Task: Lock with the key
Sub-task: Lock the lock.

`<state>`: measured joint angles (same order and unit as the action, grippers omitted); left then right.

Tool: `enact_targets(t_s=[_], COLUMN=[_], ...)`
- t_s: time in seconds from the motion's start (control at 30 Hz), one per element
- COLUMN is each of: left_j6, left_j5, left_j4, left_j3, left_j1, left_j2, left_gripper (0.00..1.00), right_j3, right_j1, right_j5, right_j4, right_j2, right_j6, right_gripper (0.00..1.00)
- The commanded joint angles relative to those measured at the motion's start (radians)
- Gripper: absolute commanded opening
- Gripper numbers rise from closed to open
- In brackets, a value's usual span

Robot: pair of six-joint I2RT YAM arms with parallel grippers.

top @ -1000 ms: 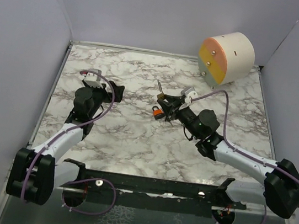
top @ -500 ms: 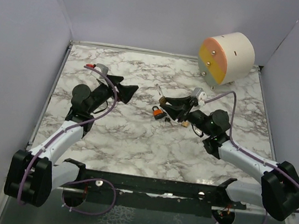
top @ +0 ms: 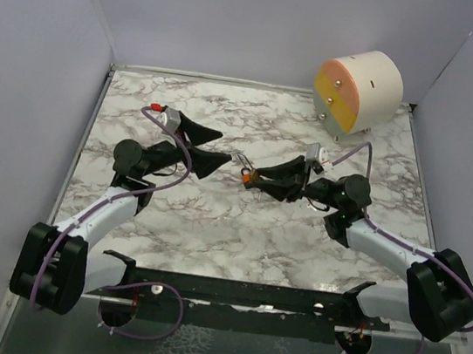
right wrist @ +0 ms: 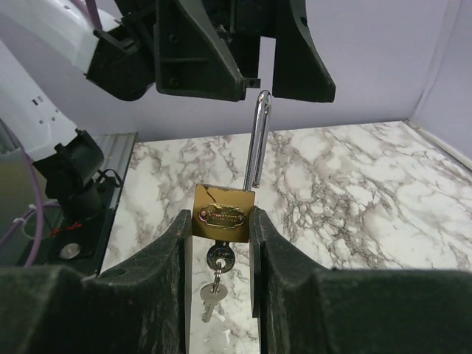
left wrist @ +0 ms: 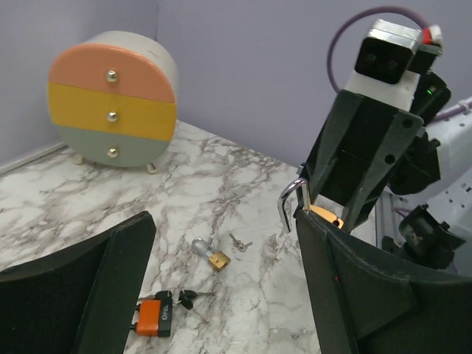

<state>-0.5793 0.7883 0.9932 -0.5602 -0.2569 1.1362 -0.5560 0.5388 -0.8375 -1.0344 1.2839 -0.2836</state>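
Note:
A brass padlock (right wrist: 223, 214) with a long open shackle (right wrist: 257, 140) is held off the table, my right gripper (right wrist: 220, 221) shut on its body. A key (right wrist: 219, 258) sits in its keyhole, and a second key (right wrist: 210, 299) hangs from it. My left gripper (left wrist: 221, 221) is open and faces the padlock (left wrist: 324, 215). The shackle tip (left wrist: 291, 199) stands just beside its right finger (left wrist: 383, 295). From above, both grippers meet over the table's middle: left gripper (top: 226, 146), right gripper (top: 256, 176).
On the marble below lie an orange padlock (left wrist: 155, 316) with dark keys (left wrist: 188, 297), a small brass padlock (left wrist: 212, 256) and small loose keys (left wrist: 237, 242). A round drawer unit (top: 358, 93) stands at the back right corner. Purple walls enclose the table.
My right gripper has held up the brass padlock and turned it toward the left arm. The left arm has swung right and forward until its fingers reach the shackle.

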Motion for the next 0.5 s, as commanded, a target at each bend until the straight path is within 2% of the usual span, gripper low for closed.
enact_targets(t_s=[0.0, 0.07, 0.13, 0.47], left_j6=[-0.107, -0.126, -0.146, -0.267], left_j5=[0.156, 0.174, 0.198, 0.280], left_j4=[0.224, 0.243, 0.268, 0.452], left_j3=[-0.013, -0.022, -0.029, -0.035], left_j1=[-0.006, -0.006, -0.007, -0.033], left_j2=[0.045, 0.059, 0.073, 0.150], left_gripper=[0.75, 0.68, 0.65, 0.64], right_j3=[-0.034, -0.031, -0.030, -0.030], right_j1=[-0.003, -0.003, -0.004, -0.004], right_j5=[-0.117, -0.119, -0.120, -0.114], right_j4=[-0.071, -0.071, -0.072, -0.114], right_j2=[0.008, 0.001, -0.004, -0.003], right_j6=[-0.045, -0.046, -0.048, -0.078], right_gripper=[0.01, 0.01, 0.01, 0.01])
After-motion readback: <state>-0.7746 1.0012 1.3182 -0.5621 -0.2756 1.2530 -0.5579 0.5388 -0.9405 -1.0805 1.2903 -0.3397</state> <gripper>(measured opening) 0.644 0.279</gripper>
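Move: The brass padlock, still gripped at the right hand's fingertips, has its body some 8 cm to the right of the left hand, 5 cm back and 4 cm lower. The top of its long shackle, the part to close on, is only about 3 cm right and 2 cm back, almost at finger height, while its key hangs 5 cm under the body. On the table lies the orange padlock, roughly 6 cm ahead, 8 cm right and 25 cm below. From the right hand, the shackle top is about 6 cm left, 3 cm ahead and 3 cm up. Back and a little to the right goes the left hand, about 4 cm at nearly constant height, towards the shackle top, swinging some 15 degrees clockwise as its wide-open fingers narrow by a quarter without closing. The right hand keeps its grip on the padlock body, draws back about 2 cm, turning slightly counter-clockwise, then eases to a stop. ##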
